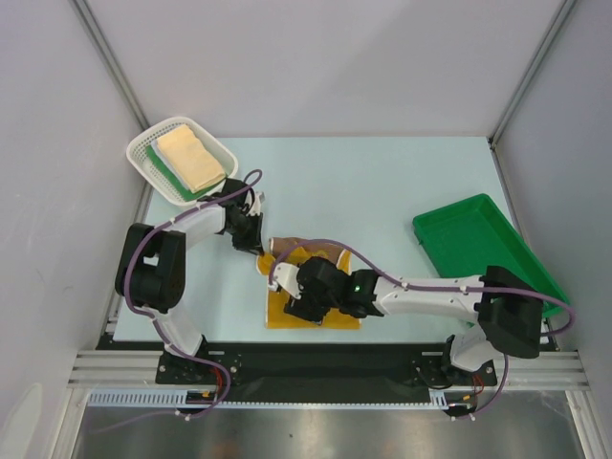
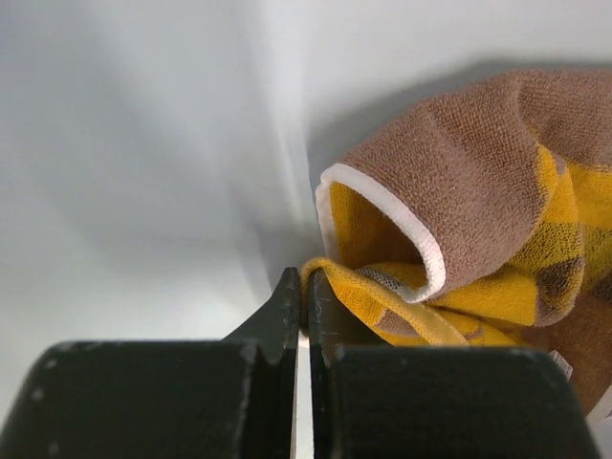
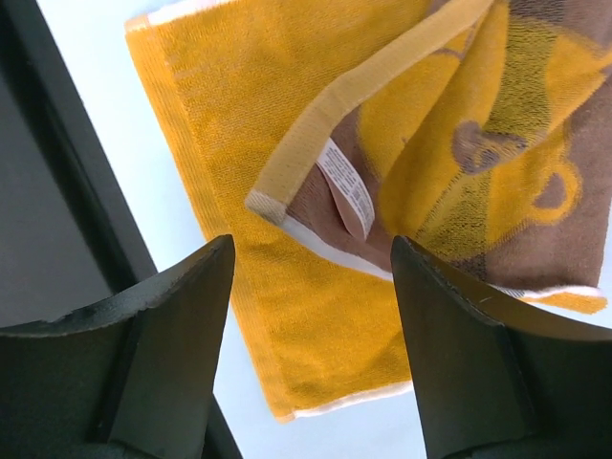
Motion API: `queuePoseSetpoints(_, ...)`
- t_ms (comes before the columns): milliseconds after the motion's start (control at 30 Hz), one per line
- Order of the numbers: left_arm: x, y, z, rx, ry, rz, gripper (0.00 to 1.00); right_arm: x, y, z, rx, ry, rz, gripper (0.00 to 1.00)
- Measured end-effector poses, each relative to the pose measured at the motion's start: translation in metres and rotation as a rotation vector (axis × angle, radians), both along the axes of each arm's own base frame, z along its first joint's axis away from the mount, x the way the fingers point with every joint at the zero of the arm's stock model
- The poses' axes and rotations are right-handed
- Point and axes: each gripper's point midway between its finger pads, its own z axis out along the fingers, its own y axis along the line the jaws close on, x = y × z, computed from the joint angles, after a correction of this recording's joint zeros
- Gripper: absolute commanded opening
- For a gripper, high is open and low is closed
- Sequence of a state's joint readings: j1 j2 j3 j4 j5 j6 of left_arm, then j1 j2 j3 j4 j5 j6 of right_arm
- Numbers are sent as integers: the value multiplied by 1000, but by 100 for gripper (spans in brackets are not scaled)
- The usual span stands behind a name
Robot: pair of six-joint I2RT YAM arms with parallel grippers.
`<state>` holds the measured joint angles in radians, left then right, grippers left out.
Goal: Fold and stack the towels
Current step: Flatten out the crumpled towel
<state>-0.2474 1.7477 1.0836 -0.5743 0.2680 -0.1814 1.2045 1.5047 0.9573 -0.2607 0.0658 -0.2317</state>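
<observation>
A yellow and tan-brown towel (image 1: pixel 275 311) lies partly folded near the table's front edge, its brown side rolled over at the far end (image 2: pixel 478 163). My left gripper (image 1: pixel 258 249) is shut on a yellow edge of that towel at its far left corner, and the cloth shows pinched between the tips (image 2: pixel 304 287). My right gripper (image 1: pixel 300 304) hovers open just above the near part of the towel (image 3: pixel 220 96), nothing between its fingers (image 3: pixel 311 251). A care label (image 3: pixel 346 196) shows by a folded corner. A cream towel (image 1: pixel 191 158) lies folded on a green towel (image 1: pixel 175 178).
The cream and green towels sit in a white mesh basket (image 1: pixel 143 156) at the far left. A green plastic tray (image 1: pixel 478 239) stands tilted at the right edge. The black rail (image 3: pixel 67 172) runs along the table's front, close to the towel.
</observation>
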Motion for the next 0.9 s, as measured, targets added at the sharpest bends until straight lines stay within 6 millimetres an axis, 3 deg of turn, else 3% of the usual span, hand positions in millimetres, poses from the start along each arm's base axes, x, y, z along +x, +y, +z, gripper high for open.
queuePoseSetpoints(233, 0, -1, 0, -6, 1, -2, 0, -3, 13, -16, -97, -60, 39, 67)
queuePoseSetpoints(333, 0, -1, 0, -6, 2, -2, 1, -3, 19, -18, -114, -82, 50, 61)
queuePoseSetpoints(433, 0, -1, -1, -6, 3, -2, 0, -1, 23, -20, -129, -102, 51, 38)
queuePoseSetpoints(467, 0, -1, -1, -6, 4, -2, 0, 0, 24, -21, -134, -107, 50, 19)
queuePoseSetpoints(567, 0, -1, -3, -6, 8, -2, 0, 3, 22, -22, -147, -127, 43, 0)
queuePoseSetpoints(767, -2, -5, 4, -30, 3, -9, 0, 15, 12, -8, -121, -165, -37, 0)
queuePoseSetpoints(833, -3, -6, 18, -42, -19, -13, 0, 22, 0, 10, -74, -170, -97, 0)
queuePoseSetpoints(900, -3, -10, 46, -78, -85, -26, 0, 33, -14, 39, 5, -180, -181, 0)
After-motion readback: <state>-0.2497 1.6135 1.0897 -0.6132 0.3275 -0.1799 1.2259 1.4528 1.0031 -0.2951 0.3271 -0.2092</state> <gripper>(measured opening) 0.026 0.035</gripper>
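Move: The crumpled towel's loose corner with the tag lies about 2 cm to the right hand's left and 2 cm below its open fingers, level fore and aft. The brown fold is some 12 cm ahead of the hand and 2 cm to its right, the towel's flat near edge about 4 cm back and 1 cm right. From the left hand, which already grips the other end, the tagged corner is some 13 cm back and 9 cm right, the brown fold about 1 cm ahead and 12 cm right. The right fingers close on the towel's edge beside the tag after sinking about 2 cm and easing as far left, the wrist tilting some 10 degrees; they then pull the edge up about 6 cm, also to the right and forward. The left hand keeps its pinch in place, then lifts as well by roughly 4.5 cm. ##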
